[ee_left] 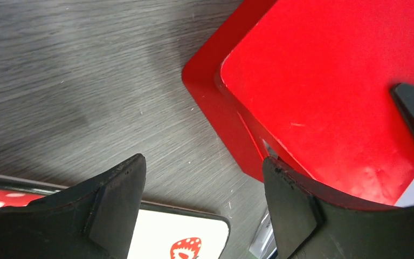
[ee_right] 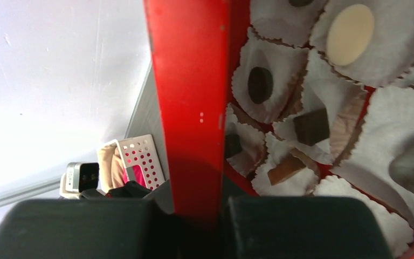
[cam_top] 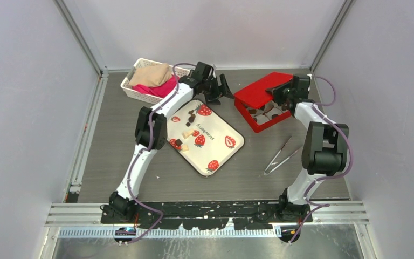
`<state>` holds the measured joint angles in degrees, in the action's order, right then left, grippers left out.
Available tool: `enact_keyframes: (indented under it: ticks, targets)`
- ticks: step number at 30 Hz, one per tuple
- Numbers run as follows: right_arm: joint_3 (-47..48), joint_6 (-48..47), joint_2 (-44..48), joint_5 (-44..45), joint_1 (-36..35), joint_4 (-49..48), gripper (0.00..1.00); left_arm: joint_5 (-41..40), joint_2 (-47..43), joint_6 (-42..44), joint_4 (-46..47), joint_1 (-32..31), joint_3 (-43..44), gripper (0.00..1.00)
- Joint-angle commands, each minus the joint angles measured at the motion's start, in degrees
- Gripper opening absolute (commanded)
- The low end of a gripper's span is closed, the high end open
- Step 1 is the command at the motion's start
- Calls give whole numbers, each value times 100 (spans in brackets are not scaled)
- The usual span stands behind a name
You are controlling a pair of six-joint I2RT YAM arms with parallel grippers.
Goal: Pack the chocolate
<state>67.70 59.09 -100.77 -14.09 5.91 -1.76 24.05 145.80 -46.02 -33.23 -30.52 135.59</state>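
Observation:
Several dark chocolate (cam_top: pixel 190 116) lumps and a few pale ones lie on the strawberry-print tray (cam_top: pixel 218 151). More chocolate (ee_right: pixel 260 84) sits in white paper cups inside the red box (cam_top: pixel 259 125). My right gripper (ee_right: pixel 197 202) is shut on the edge of the box's raised red lid (ee_right: pixel 194 81), at the box's right side (cam_top: pixel 280 96). Beside the box's left corner, just past the tray's far end, my left gripper (cam_top: pixel 218 89) hovers open and holds nothing. Its wrist view shows the gripper (ee_left: pixel 202 164) over bare table, between the lid (ee_left: pixel 329 81) and the tray corner (ee_left: pixel 167 237).
Metal tongs (cam_top: pixel 280 156) lie on the table in front of the box, near the right arm. A white perforated basket (cam_top: pixel 148 81) with tan and pink cloth stands at the back left. Walls close the table in on three sides.

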Motion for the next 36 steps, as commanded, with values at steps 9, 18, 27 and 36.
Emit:
enact_keyframes:
  ticks: [9,18,27,36]
  targets:
    - [-917,40,660,-70,297,-476,1,170,243,-521,767,-194,558,79]
    - [-1286,35,760,-103,492,-410,8,179,507,-750,915,-380,583,78]
    - [-1639,23,1132,5,756,5,35,204,629,-786,925,-493,557,76]
    - [-1542,-125,1599,647,775,1033,62,292,641,-759,859,-559,458,75]
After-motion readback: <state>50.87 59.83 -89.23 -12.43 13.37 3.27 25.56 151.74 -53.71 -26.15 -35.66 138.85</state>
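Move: The open chocolate box, with its lid tilted over it, has its middle about 3 cm back, 1 cm left and 11 cm below the right hand, which holds that lid's edge. The tongs lie some 21 cm back and 5 cm right of this hand. From the left hand, the box's middle is about 19 cm right, 1 cm ahead and 7 cm down; the strawberry tray's middle is roughly 13 cm back, 9 cm left. The lid, still pinched by the right hand, is drawn back over the box about 4 cm, slightly right and down; then those fingers open wide and the hand goes on back some 5 cm, sinking and tipping down. The open left hand travels about 6 cm right towards the box's left corner, rising a little, then dipping below its starting height and easing back. ##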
